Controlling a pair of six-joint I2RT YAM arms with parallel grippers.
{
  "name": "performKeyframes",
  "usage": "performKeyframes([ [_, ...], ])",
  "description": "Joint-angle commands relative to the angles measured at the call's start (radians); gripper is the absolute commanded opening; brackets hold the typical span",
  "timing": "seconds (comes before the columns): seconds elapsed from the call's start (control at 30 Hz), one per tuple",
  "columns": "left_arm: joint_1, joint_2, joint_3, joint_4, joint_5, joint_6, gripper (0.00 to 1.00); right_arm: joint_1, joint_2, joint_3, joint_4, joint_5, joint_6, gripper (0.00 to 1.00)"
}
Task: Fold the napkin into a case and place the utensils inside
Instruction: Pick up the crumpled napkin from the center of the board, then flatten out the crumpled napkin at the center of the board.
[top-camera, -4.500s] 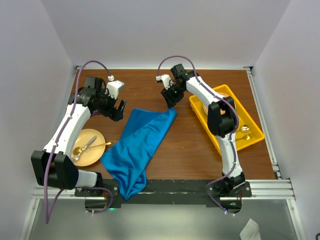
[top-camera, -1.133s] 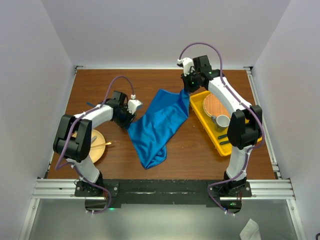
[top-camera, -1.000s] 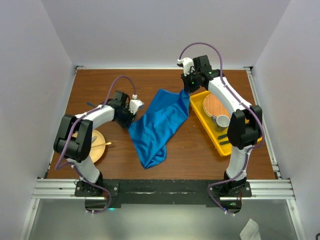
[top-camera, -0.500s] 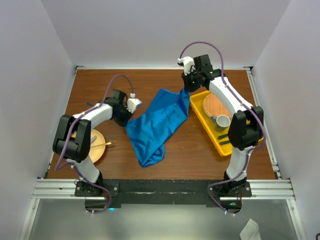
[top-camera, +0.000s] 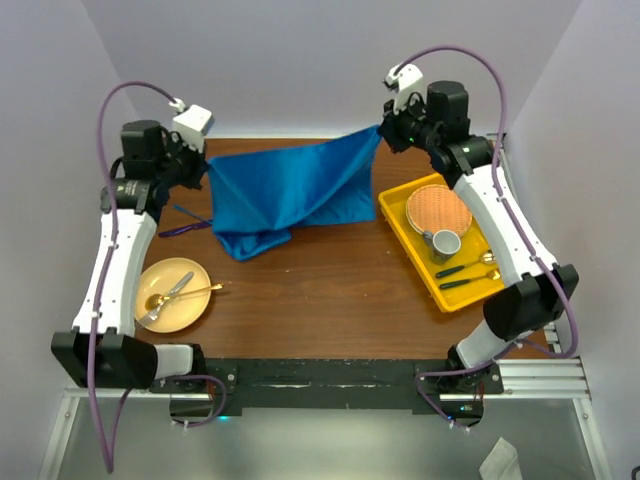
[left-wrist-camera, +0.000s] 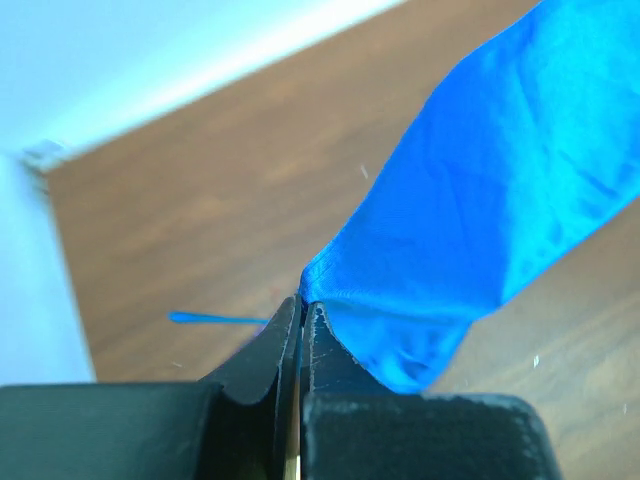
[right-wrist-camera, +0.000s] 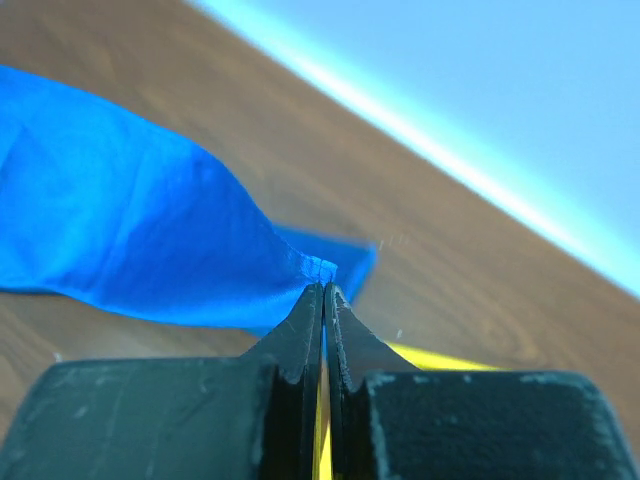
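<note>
The bright blue napkin (top-camera: 290, 185) hangs stretched in the air over the back of the table, and its lower fold rests on the wood (top-camera: 245, 240). My left gripper (top-camera: 203, 168) is shut on its left corner (left-wrist-camera: 315, 280); the jaws (left-wrist-camera: 302, 305) pinch the hem. My right gripper (top-camera: 383, 132) is shut on the right corner (right-wrist-camera: 322, 268), fingertips tight together (right-wrist-camera: 324, 288). The utensils, one thin blue piece (top-camera: 187, 212) and one purple (top-camera: 172, 230), lie on the table below the left gripper. The blue one (left-wrist-camera: 215, 319) shows in the left wrist view. No case is in view.
A yellow tray (top-camera: 405, 242) at the right holds a round wicker mat (top-camera: 437, 208), a grey cup (top-camera: 445, 243) and dark cutlery (top-camera: 465, 270). A yellow plate (top-camera: 190, 310) at the front left carries a gold spoon and fork (top-camera: 170, 293).
The left gripper has shut on the napkin's corner. Both arms have risen and moved back and apart, lifting the napkin off the table and spreading it between them.
</note>
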Motion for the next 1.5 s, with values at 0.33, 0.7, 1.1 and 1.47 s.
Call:
performKeyframes([
  [0.33, 0.019, -0.026, 0.269, 0.129, -0.114, -0.130, 0.00, 0.001, -0.050, 0.136, 0.244, 0.063, 0.143, 0.00],
  [0.7, 0.046, 0.245, 0.452, 0.425, -0.272, -0.075, 0.00, 0.001, 0.252, 0.400, 0.430, 0.188, 0.158, 0.00],
  [1.1, 0.149, 0.563, 0.872, 0.689, -0.230, -0.188, 0.00, 0.002, 0.578, 0.834, 0.680, 0.315, 0.198, 0.00],
  [1.47, 0.251, 0.321, 0.482, 0.734, -0.003, -0.104, 0.00, 0.002, 0.357, 0.418, 0.797, 0.150, 0.215, 0.00],
])
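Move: Both hands already grip a corner of the napkin, whose loosely hanging middle is about 17 cm right, 5 cm ahead and 15 cm below the left hand; from the right hand it is 20 cm left, 2 cm back and 19 cm below. The fork and knife lie 6 cm ahead and 8 cm left of the left hand, the plate 15 cm back and 11 cm left, both some 29 cm down. The yellow tray is 8 cm back, 21 cm right and 33 cm below the right hand. Keeping their pinch on the two napkin corners, both hands rise, swing forward over the far part of the board, then climb again and ease back slightly: net some 27 cm up for the left, 19 for the right, each 15 cm forward. The left also draws about 11 cm outward from the right, spreading the edge, while both wrists tip their fingers upward by 40 to 50 degrees. ##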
